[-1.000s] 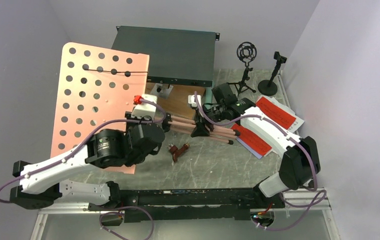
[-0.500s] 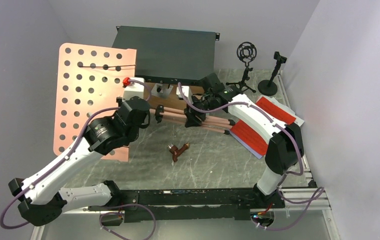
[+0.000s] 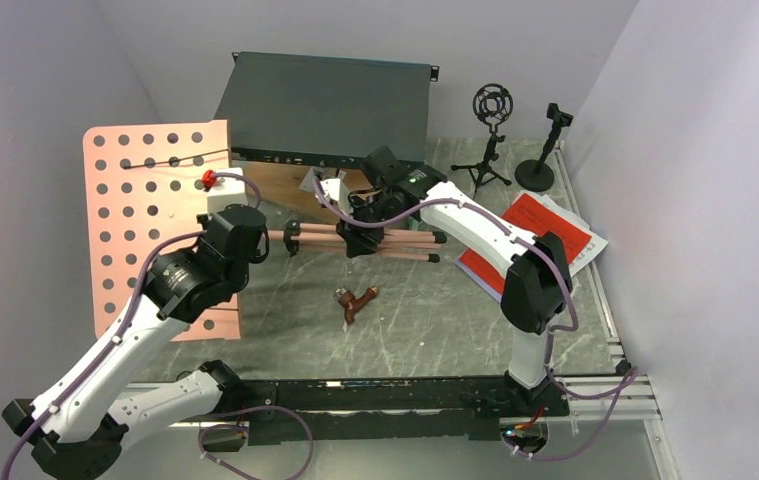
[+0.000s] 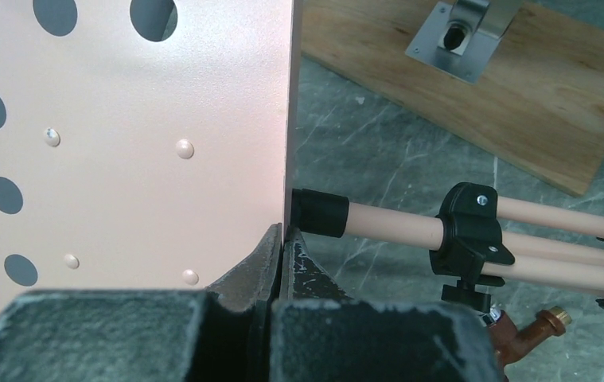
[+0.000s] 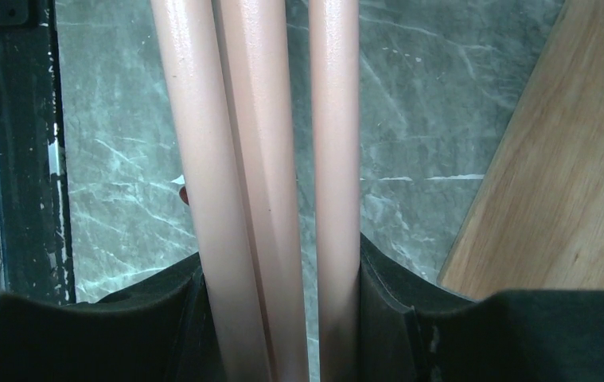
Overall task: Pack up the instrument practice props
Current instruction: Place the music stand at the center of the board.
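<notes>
The pink perforated music desk [image 3: 145,210] stands on edge at the left, joined to its folded pink tripod legs [image 3: 400,240], which lie level across the middle. My left gripper [image 3: 238,215] is shut on the desk's right edge; in the left wrist view the jaws of the left gripper [image 4: 282,239] pinch the thin desk [image 4: 123,143] beside the legs [image 4: 394,227]. My right gripper [image 3: 357,236] is shut on the bundled legs; in the right wrist view the right gripper [image 5: 280,278] clamps the three legs [image 5: 266,159]. Red and white sheet-music pages [image 3: 545,225] lie at the right. Two black mic mounts [image 3: 492,110] [image 3: 545,150] stand at the back right.
A big dark grey metal box [image 3: 330,105] rests at the back on a wooden board [image 3: 275,185] with a metal bracket [image 4: 465,32]. A small brown pipe fitting [image 3: 355,300] lies on the marble table [image 3: 425,320] in front of the legs. Walls close both sides.
Both arms have carried the stand leftward and away from the near edge. The desk now stands further left, and the right arm has stretched left, still partly covering the sheet-music pages.
</notes>
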### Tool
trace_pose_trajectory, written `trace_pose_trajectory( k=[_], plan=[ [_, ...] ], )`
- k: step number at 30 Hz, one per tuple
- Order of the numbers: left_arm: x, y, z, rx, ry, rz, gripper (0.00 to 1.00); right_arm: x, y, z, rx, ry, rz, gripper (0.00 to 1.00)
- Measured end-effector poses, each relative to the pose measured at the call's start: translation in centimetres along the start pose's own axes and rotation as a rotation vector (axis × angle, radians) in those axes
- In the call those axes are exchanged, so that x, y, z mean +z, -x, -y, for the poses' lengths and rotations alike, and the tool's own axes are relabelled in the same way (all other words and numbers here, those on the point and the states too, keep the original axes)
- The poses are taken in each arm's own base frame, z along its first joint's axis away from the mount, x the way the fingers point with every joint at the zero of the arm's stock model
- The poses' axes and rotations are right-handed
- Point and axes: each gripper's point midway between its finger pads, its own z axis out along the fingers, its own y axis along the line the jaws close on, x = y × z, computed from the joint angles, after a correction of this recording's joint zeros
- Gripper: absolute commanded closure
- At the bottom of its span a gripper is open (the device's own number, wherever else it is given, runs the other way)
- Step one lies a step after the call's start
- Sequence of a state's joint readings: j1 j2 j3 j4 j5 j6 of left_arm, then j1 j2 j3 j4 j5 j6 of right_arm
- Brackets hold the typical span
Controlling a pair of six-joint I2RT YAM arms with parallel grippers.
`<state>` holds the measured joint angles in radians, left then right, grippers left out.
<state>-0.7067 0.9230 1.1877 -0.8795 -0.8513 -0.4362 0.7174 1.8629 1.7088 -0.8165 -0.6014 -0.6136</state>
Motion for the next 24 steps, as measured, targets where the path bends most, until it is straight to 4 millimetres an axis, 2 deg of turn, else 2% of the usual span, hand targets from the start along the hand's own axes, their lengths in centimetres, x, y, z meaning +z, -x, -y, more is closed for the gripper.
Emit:
trace_pose_trajectory(
  k=[6, 13, 17, 24],
  plan=[
    [1.1, -1.9, -1.2, -0.036, 0.042, -0.048, 1.0, 1.5, -0.2, 0.3, -0.005, -0.003, -0.043, 1.0],
    [2.5, -4.9, -2.2, -0.071, 0.079, -0.129, 1.0, 3.6, -1.3, 0.4, 0.003, 0.017, -0.094, 0.99],
    [3.1, -6.2, -2.4, -0.088, 0.082, -0.169, 1.0, 4.2, -1.9, 0.4, 0.007, 0.02, -0.116, 0.98],
    [4.0, -7.3, -2.1, -0.115, 0.068, -0.199, 1.0, 4.5, -2.6, 0.7, 0.012, 0.003, -0.146, 0.97]
  ],
)
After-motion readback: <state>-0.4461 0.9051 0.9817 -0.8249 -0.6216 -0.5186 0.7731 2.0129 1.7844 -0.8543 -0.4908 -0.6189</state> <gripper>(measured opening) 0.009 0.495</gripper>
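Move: Both hands already hold the folded music stand, the left one pinching the plate's edge by the pole and the right one around the tripod legs. The tabletop's centre lies about 10 cm ahead of the left hand, 25 cm to its right and 29 cm below. From the right hand it is some 7 cm ahead, level sideways and 17 cm below. The brown faucet lies about 8 cm back from the right hand, straight behind it; the wooden board's middle is roughly 20 cm ahead and 8 cm left, both some 16 cm below. Both arms lower the music stand together towards the tabletop: the left hand, fingers still shut on the plate's edge, sinks about 8 cm and slides some 3 cm left, its fingers tipping about 10 degrees farther down and turning slightly counter-clockwise. The right hand keeps its half-open grip around the bundled legs, sinks about 5 cm with a slight shift left that stops partway, and steepens its downward-left slant by a little under 10 degrees, both hands slowing towards the end. ##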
